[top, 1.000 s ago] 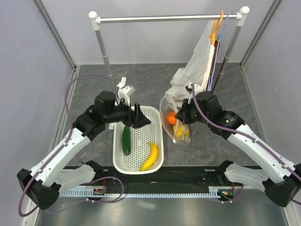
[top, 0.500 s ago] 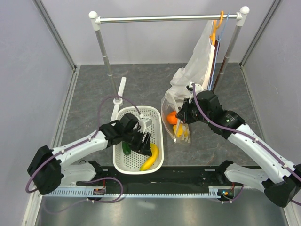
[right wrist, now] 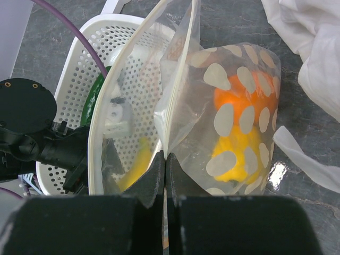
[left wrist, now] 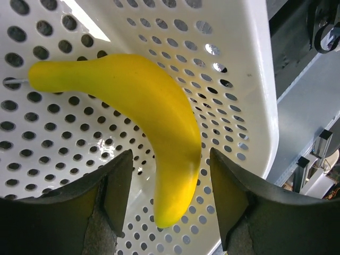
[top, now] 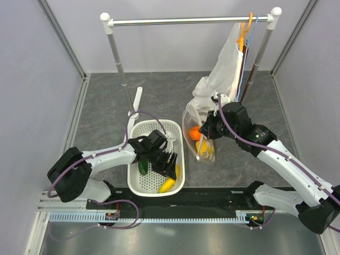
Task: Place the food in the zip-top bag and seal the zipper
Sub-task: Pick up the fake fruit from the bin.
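Note:
The yellow banana (left wrist: 149, 122) lies in the white perforated basket (top: 175, 127), near its front right corner (top: 169, 183). My left gripper (left wrist: 169, 159) is open, with one finger on each side of the banana's lower end and not touching it. It is low inside the basket (top: 171, 166). The dark green cucumber (top: 142, 168) lies at the basket's left side. My right gripper (right wrist: 166, 156) is shut on the zipper edge (right wrist: 178, 79) of the dotted zip-top bag (right wrist: 234, 122) and holds the mouth open towards the basket. The orange (right wrist: 241, 98) and the yellow pepper (right wrist: 239, 154) are inside the bag.
A clothes rack spans the back; its left pole (top: 118, 53) stands behind the basket. A plain white cloth (top: 226, 64) hangs at its right end, right behind the bag. The basket's near rim lies by the table's front rail.
My left arm has swung from above the basket's far end down into the basket, and its open fingers now straddle the banana. The right gripper and the bag have not moved.

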### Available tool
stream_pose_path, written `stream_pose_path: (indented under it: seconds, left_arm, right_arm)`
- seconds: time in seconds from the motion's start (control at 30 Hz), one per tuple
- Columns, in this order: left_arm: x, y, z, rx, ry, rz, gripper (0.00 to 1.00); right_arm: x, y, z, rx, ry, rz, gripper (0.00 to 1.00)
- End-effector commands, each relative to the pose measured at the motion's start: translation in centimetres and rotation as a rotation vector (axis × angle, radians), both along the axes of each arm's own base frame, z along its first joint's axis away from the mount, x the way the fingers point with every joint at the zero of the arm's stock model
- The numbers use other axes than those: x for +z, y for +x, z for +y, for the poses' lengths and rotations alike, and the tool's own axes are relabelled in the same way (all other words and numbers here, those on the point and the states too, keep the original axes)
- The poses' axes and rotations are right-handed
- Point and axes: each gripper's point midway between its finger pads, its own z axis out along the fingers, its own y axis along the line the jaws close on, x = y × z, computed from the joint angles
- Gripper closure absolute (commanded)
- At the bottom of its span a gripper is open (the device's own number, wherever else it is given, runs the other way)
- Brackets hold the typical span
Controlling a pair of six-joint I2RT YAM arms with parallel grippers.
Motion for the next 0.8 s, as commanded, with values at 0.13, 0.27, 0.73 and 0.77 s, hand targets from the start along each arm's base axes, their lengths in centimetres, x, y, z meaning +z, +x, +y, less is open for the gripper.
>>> stream_pose_path:
  seconds: [0.13,0.27,0.73,0.77]
  left_arm:
    - [2.3,1.1,-2.7,-0.003,-0.104,-0.021,0.52]
    - [3.4,0.7,-2.6,0.006,-0.126,0.009,0.63]
    - [11.9,1.0,-1.6,-0.015,-0.444,0.038,0.83]
    - [13.1,1.2,-1.4,-0.012,-0.473,0.018,0.84]
  right_arm:
    - [0.6,0.6,-0.1,-0.018,0.017,-0.026,1.0]
    - [0.8,0.6,-0.1,-0.016,0.018,-0.029,1.0]
    - [0.8,0.5,-0.2,-0.013,0.015,-0.033,1.0]
    - [0.8,0.6,-0.2,-0.014,0.015,-0.032,1.0]
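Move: The left hand is low in the bin, its open fingers straddling the banana's near half; the banana's middle lies about 3 cm ahead and 2 cm to the right, level with them. The cucumber is some 13 cm left and 7 cm ahead; the bagged orange about 18 cm ahead, 11 cm right. From the right hand, holding the bag, the banana is roughly 14 cm back, 13 cm left and 20 cm below. The left fingers pinch the banana's near half and lift it about 8 cm, swinging some 20 degrees flatter rightward. ##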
